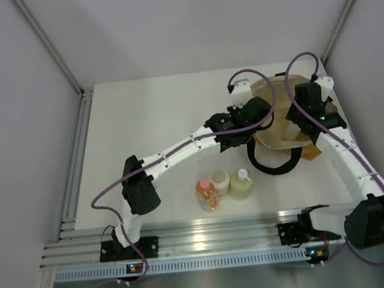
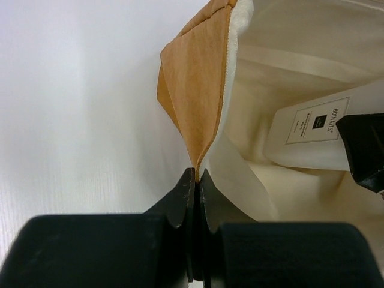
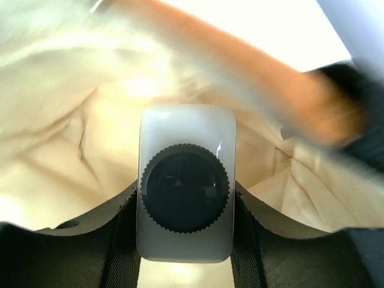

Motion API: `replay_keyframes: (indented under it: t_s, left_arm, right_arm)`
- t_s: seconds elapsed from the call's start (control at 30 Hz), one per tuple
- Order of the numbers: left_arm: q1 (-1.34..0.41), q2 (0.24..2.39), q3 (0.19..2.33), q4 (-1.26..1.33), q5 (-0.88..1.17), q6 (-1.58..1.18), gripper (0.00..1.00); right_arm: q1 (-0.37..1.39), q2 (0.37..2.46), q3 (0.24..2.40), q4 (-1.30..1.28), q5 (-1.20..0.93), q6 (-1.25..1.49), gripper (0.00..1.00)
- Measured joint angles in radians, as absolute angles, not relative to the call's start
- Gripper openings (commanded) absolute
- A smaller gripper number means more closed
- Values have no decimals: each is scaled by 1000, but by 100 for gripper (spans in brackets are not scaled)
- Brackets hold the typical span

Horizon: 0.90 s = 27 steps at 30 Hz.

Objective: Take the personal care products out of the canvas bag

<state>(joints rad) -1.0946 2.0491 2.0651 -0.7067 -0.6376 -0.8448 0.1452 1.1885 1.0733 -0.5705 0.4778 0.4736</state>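
Observation:
The canvas bag (image 1: 276, 89) lies at the back right of the table, mustard outside (image 2: 195, 78) and cream inside (image 3: 66, 144). My left gripper (image 2: 197, 175) is shut on the bag's rim and holds the mouth apart. Inside the bag, my right gripper (image 3: 186, 207) is shut on the white squarish bottle (image 3: 186, 129), one finger on each side and its dark cap facing the camera. The left wrist view shows that bottle's label (image 2: 315, 123) beside a right finger (image 2: 366, 150). The orange bottle (image 1: 206, 193), cream jar (image 1: 219, 181) and pale green bottle (image 1: 241, 184) stand on the table.
The bag's black loop handle (image 1: 270, 166) curls on the table just in front of the bag, near the pale green bottle. White walls enclose the table on the left, back and right. An aluminium rail (image 1: 208, 241) runs along the near edge.

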Motion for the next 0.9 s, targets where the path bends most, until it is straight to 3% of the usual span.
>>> replay_keyframes:
  t_s: [0.23, 0.3, 0.43, 0.73, 0.77, 0.9]
  left_arm:
    - [-1095, 2054, 2067, -709, -645, -841, 0]
    - [-1095, 2054, 2067, -709, -645, -841, 6]
    - [-1094, 2054, 2067, -710, -646, -837, 33]
    - [-1094, 2053, 2097, -711, -646, -830, 81]
    - [-1094, 2053, 2100, -711, -647, -830, 98]
    - [-1094, 2050, 2107, -711, -650, -820, 98]
  right_arm:
    - [147, 1139, 1046, -543, 302, 296, 0]
    - [147, 1105, 1043, -542, 263, 257, 0]
    - [148, 1016, 1040, -538, 214, 194, 0]
    - [148, 970, 1040, -520, 166, 127, 0]
    - [148, 970, 1040, -520, 160, 124, 0]
    - [148, 970, 1045, -522, 144, 113, 0]
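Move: Right hand already grips the white bottle in the bag; open table beside the green bottle lies about 17 cm back, 11 left, 20 below. The green bottle stands 16 cm left and 17 back, the beige jar 22 left and 15 back, both roughly 15 below. Left fingers are shut on the bag's left rim, right at the hand point; the white bottle is some 9 cm right of them, 1 ahead, 5 lower. Right hand swings the white bottle left, then up about 5 cm, twisting counter-clockwise; left fingers release the rim. ##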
